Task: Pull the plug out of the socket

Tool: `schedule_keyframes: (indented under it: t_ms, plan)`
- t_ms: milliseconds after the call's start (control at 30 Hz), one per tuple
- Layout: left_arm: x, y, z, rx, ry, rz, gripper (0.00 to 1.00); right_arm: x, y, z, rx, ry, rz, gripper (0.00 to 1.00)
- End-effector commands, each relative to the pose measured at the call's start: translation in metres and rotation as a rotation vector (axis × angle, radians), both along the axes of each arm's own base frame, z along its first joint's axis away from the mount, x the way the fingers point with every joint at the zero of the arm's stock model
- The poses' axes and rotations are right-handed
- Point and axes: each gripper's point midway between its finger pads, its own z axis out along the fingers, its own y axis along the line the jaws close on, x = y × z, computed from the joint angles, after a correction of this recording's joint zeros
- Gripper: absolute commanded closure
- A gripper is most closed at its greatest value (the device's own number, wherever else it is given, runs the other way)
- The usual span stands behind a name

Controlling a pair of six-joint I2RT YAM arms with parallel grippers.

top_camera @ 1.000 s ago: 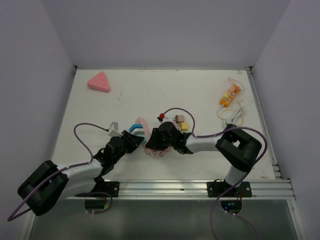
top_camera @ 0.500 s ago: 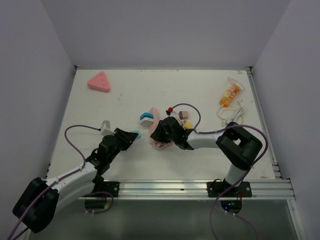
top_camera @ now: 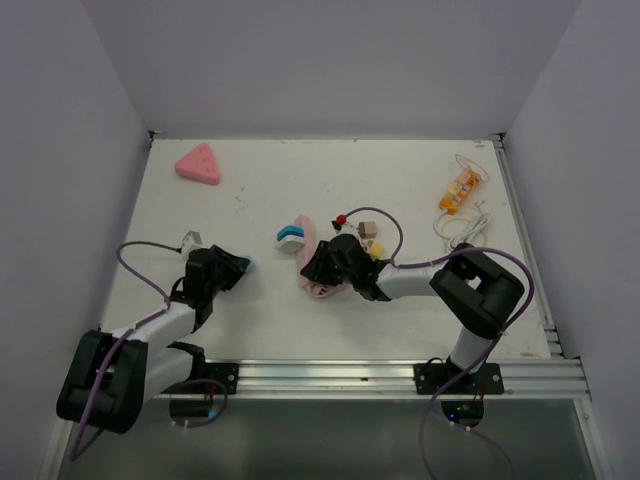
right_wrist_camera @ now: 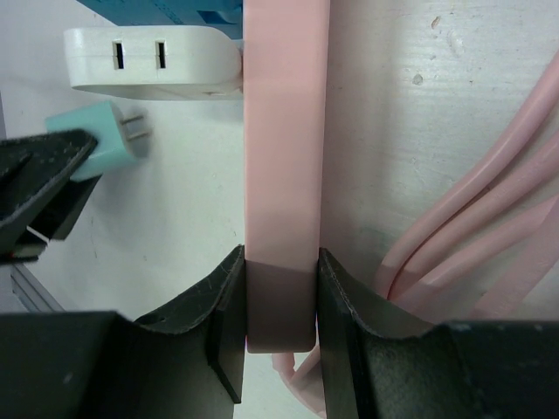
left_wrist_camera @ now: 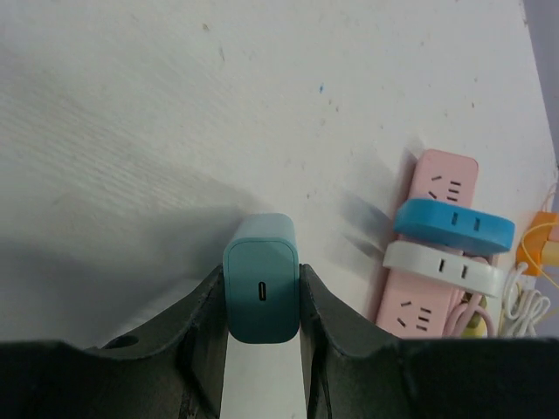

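Observation:
My left gripper (top_camera: 240, 267) is shut on a teal plug (left_wrist_camera: 261, 279), held free of the socket and to its left, just above the table. Its prongs show bare in the right wrist view (right_wrist_camera: 131, 131). My right gripper (right_wrist_camera: 279, 301) is shut on the near end of the pink power strip (right_wrist_camera: 284, 175), which lies mid-table (top_camera: 308, 258). A blue plug (left_wrist_camera: 452, 225) and a white plug (left_wrist_camera: 444, 266) remain seated in the strip (left_wrist_camera: 437, 183).
The strip's pink cable (right_wrist_camera: 472, 236) loops beside my right gripper. Small blocks (top_camera: 368, 232) and a red piece (top_camera: 341, 218) lie behind it. A pink triangle (top_camera: 199, 164) is back left; an orange item (top_camera: 459, 190) and a white cable (top_camera: 465, 232) are back right.
My left gripper has drawn back to the left with the teal plug, out of the strip. My right gripper moved the strip slightly right and away, still holding it.

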Motion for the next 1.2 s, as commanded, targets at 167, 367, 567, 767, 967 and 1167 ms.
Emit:
schedule_keyframes:
  t_ms: [167,367,567,767,967,1167]
  plan:
    - [0.065,0.022,0.023,-0.014,-0.103,-0.038,0.99,-0.036,-0.051,-0.073,-0.259,0.116,0.071,1.00]
    - [0.083,0.028,0.013,-0.023,-0.073,-0.048,0.77,-0.037,-0.048,-0.073,-0.252,0.115,0.086,1.00]
    - [0.069,0.040,0.007,-0.014,-0.065,-0.018,0.41,-0.036,-0.046,-0.073,-0.252,0.115,0.093,1.00]
    - [0.052,0.052,0.005,0.065,-0.029,0.004,0.12,-0.036,-0.046,-0.073,-0.253,0.113,0.097,1.00]
    - [0.035,0.065,0.019,0.157,-0.001,0.018,0.00,-0.035,-0.046,-0.070,-0.247,0.103,0.096,1.00]
    - [0.014,0.039,0.028,0.135,0.002,-0.111,0.00,-0.036,-0.037,-0.068,-0.222,0.097,0.136,1.00]
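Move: The left hand, holding the teal plug just above the table, has its empty set-down spot about 6 cm ahead and 3 cm to its left, only a centimetre or two lower. The white plug on the pink power strip is some 6 cm ahead and 12 cm to its right, the blue plug beside it about 9 ahead and 12 right, and the strip's middle 3 ahead, 17 right. From the right hand, gripping the strip, that spot lies about 5 cm ahead and 19 cm left. Carrying the teal plug clear of the strip, the left hand sweeps forward about 7 cm and veers some 3.5 cm left while sinking slightly to the bare table, then opens its fingers wide to let go and backs off about 4 cm, rising some 3 cm and easing a little farther left. The right hand stays in place with its fingers still shut on the strip, turning only a few degrees counter-clockwise. ##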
